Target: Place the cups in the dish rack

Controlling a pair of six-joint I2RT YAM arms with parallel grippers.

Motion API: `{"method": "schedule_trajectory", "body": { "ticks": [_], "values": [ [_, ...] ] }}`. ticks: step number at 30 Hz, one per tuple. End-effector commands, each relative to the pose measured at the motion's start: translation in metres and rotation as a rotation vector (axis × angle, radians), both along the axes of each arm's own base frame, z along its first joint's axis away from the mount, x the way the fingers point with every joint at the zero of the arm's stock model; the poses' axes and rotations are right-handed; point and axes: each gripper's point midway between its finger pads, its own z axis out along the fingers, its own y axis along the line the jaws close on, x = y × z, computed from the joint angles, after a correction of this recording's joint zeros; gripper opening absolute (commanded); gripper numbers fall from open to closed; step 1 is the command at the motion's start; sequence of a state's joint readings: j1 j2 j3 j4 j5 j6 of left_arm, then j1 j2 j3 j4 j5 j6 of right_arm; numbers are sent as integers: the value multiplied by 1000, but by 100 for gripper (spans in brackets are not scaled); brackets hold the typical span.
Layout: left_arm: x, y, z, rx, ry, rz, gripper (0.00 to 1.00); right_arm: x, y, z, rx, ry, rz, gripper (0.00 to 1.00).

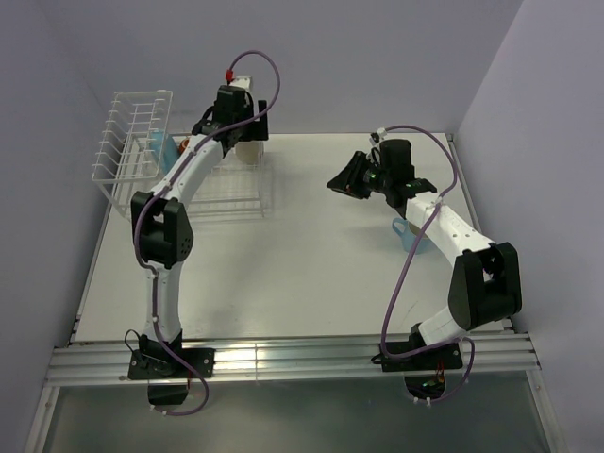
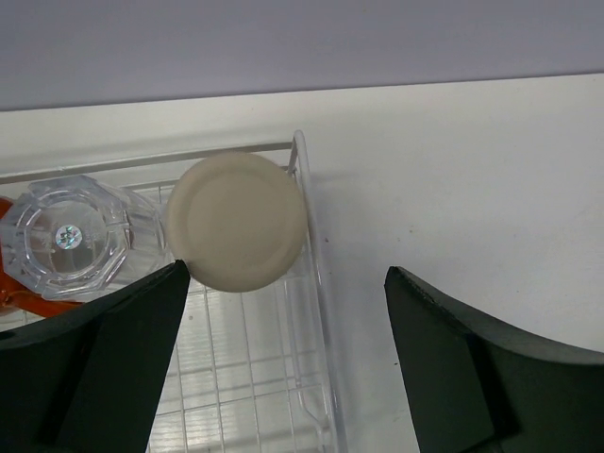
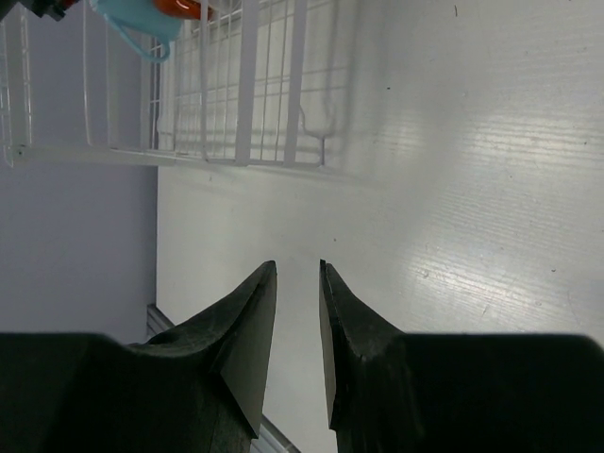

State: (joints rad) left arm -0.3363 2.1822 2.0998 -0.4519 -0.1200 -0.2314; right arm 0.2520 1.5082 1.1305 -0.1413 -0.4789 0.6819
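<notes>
The white wire dish rack (image 1: 132,142) stands at the table's far left. In the left wrist view a beige cup (image 2: 236,222) sits bottom-up in the corner of the dish rack (image 2: 316,283), beside a clear tumbler (image 2: 66,236) and an orange-red cup (image 2: 11,288). My left gripper (image 2: 288,283) hangs open just above the beige cup (image 1: 250,151), holding nothing. A light blue mug (image 1: 160,146) lies in the rack near the upright slots. Another light blue mug (image 1: 412,236) stands on the table under my right arm. My right gripper (image 1: 342,179) hovers mid-table with its jaws narrowly apart and empty.
The right wrist view looks across bare table toward the rack (image 3: 245,94), with the blue mug (image 3: 142,24) inside it. Purple walls close in the table at the back and on both sides. An aluminium rail (image 1: 283,359) runs along the near edge.
</notes>
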Motion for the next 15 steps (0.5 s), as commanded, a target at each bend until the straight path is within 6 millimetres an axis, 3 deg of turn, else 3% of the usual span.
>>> {"method": "schedule_trajectory", "body": {
  "ticks": [1,8,14,15],
  "values": [
    [-5,-1,68,-63,-131,-4,92,2,2,26,-4,-79,6,33],
    [-15,9,84,-51,-142,23,91,1,3,28,-10,-84,3,33],
    [-50,23,142,-98,-197,53,91,-5,-4,34,-62,-107,-34,33],
    [-65,29,167,-116,-234,57,92,-7,-5,34,-73,-109,-39,33]
  ]
}}
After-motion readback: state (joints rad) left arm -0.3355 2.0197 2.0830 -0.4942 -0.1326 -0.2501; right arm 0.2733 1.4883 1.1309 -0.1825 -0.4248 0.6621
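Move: The beige cup stands upside down in the rack, about 3 cm ahead of the empty left hand, 3 cm to its left and 8 cm below. At that depth, the clear glass stands about 8 cm left of the cup, level with it, and the orange-brown mug about 15 cm left of the cup, also level. From the idle right hand the beige cup lies some 22 cm ahead, 19 cm left and 14 cm below. Fingers still wide open, the left hand rises about 8 cm, drawing back some 3 cm, away from the beige cup. ##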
